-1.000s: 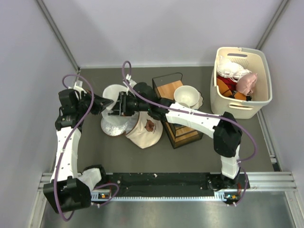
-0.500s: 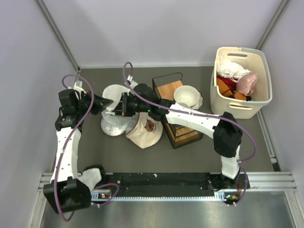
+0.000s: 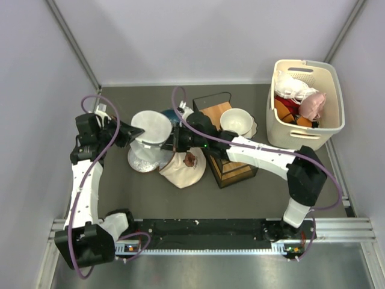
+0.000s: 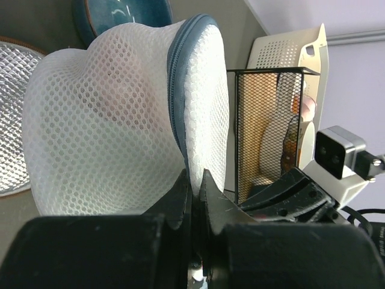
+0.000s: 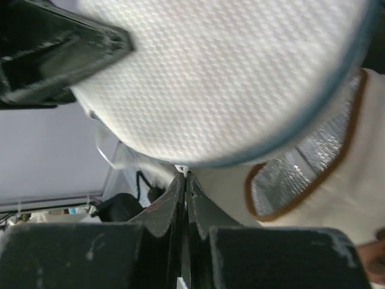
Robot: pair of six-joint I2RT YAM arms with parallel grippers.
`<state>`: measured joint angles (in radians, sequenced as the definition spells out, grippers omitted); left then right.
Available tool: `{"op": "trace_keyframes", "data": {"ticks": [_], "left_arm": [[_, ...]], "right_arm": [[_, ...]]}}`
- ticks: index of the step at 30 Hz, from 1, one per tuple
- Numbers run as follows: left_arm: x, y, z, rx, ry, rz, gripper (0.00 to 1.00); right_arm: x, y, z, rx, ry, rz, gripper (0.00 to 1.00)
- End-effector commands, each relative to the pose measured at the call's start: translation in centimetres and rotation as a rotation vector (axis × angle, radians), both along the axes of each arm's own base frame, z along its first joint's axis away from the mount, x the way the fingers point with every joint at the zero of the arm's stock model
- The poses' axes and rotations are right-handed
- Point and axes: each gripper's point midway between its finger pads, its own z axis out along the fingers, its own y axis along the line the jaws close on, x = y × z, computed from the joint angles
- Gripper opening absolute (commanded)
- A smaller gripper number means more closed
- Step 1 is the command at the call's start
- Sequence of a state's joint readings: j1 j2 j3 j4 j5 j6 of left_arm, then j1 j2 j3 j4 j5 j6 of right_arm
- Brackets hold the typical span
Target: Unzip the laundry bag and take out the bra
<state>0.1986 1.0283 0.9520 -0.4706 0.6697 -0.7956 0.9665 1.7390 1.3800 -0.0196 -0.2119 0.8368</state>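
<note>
The laundry bag (image 3: 150,126) is a white mesh drum with a blue-grey zipper band (image 4: 180,78), held up off the table between both arms. My left gripper (image 3: 132,133) is shut on the bag's mesh edge (image 4: 195,179). At the bag's right side my right gripper (image 3: 174,143) is shut, with a small white zipper pull (image 5: 182,169) pinched at its fingertips (image 5: 184,174). The bag's round face (image 5: 222,78) fills the top of the right wrist view. The bra is hidden inside; only a faint pink tint (image 4: 114,102) shows through the mesh.
Under the bag lies an open cream bag with a silver foil lining and a brown mark (image 3: 183,165). A teal bowl (image 3: 171,114) sits behind. A black wire rack (image 3: 225,159) and a white bowl (image 3: 236,121) stand to the right. A beige basket (image 3: 334,129) of clothes is far right.
My right gripper closed on the zipper pull and moved right along the bag. The bag's round face turned upward, and the teal bowl behind it came into view.
</note>
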Motion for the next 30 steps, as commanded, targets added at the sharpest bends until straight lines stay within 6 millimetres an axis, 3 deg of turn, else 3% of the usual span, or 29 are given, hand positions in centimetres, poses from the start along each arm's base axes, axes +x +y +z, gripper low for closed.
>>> {"op": "trace_keyframes", "data": {"ticks": [1, 6, 11, 14, 15, 17, 18, 19, 20, 21, 22, 23, 24, 25, 28, 30], "left_arm": [[0.8, 0.5, 2.6, 0.029, -0.098, -0.016, 0.00], [2.4, 1.8, 1.6, 0.066, -0.086, 0.026, 0.00], [4.0, 1.7, -0.8, 0.047, -0.018, -0.026, 0.00], [4.6, 2.2, -2.3, 0.073, 0.016, -0.026, 0.00], [4.9, 2.4, -2.7, 0.080, 0.027, -0.020, 0.00], [5.5, 2.8, -3.4, 0.087, 0.053, -0.012, 0.00], [5.7, 3.1, -3.6, 0.096, 0.066, -0.005, 0.03], [6.3, 3.6, -3.5, 0.116, 0.066, 0.012, 0.06], [6.6, 4.0, -4.4, 0.122, 0.108, 0.024, 0.10], [6.8, 4.3, -4.7, 0.138, 0.120, 0.030, 0.19], [7.3, 4.7, -4.3, 0.152, 0.119, 0.040, 0.26], [7.6, 5.2, -5.2, 0.160, 0.155, 0.058, 0.39], [7.9, 5.3, -5.3, 0.158, 0.158, 0.058, 0.62], [8.3, 5.5, -4.9, 0.156, 0.153, 0.058, 0.72], [8.6, 5.7, -5.0, 0.138, 0.194, 0.055, 0.90], [8.1, 6.2, -5.2, 0.147, 0.230, 0.081, 0.93]], "right_arm": [[1.0, -3.3, -1.7, -0.091, -0.034, -0.042, 0.00], [0.7, -3.5, -1.7, -0.128, -0.084, -0.004, 0.00], [0.6, -1.7, -0.6, -0.122, -0.128, 0.054, 0.00], [0.6, -0.6, 0.6, -0.117, -0.156, 0.085, 0.00], [0.6, 0.0, 1.9, -0.100, -0.180, 0.096, 0.00], [0.7, 0.8, 1.7, -0.122, -0.188, 0.121, 0.00], [0.6, 1.5, 3.6, -0.088, -0.211, 0.144, 0.00], [0.5, 2.2, 3.7, -0.086, -0.214, 0.164, 0.00], [0.6, 2.8, 2.3, -0.117, -0.201, 0.182, 0.00], [0.9, 3.6, 3.3, -0.103, -0.221, 0.187, 0.00], [0.9, 4.2, 2.9, -0.107, -0.219, 0.191, 0.00], [1.2, 5.1, 0.9, -0.131, -0.196, 0.200, 0.00], [1.3, 5.8, 1.5, -0.111, -0.192, 0.213, 0.00], [1.4, 6.2, 1.1, -0.110, -0.181, 0.217, 0.00], [2.2, 7.7, -0.8, -0.120, -0.151, 0.222, 0.00], [2.5, 8.3, -1.2, -0.117, -0.149, 0.225, 0.00]]}}
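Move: Both hands hold the laundry bag in the air; its middle lies about 5 cm right, 2 back and 5 below the left hand, and some 5 cm left and 5 ahead of the right. On the table, roughly 19 cm below the left hand, the silver disc is 11 cm back and 3 left, the blue bowl 5 ahead and 8 right. The beige pouch lies 9 cm back and 6 right of the right hand, 18 below. Left hand sinks forward about 8 cm, then opens; right, still pinching zip edge, dips rightward, swings back left. ##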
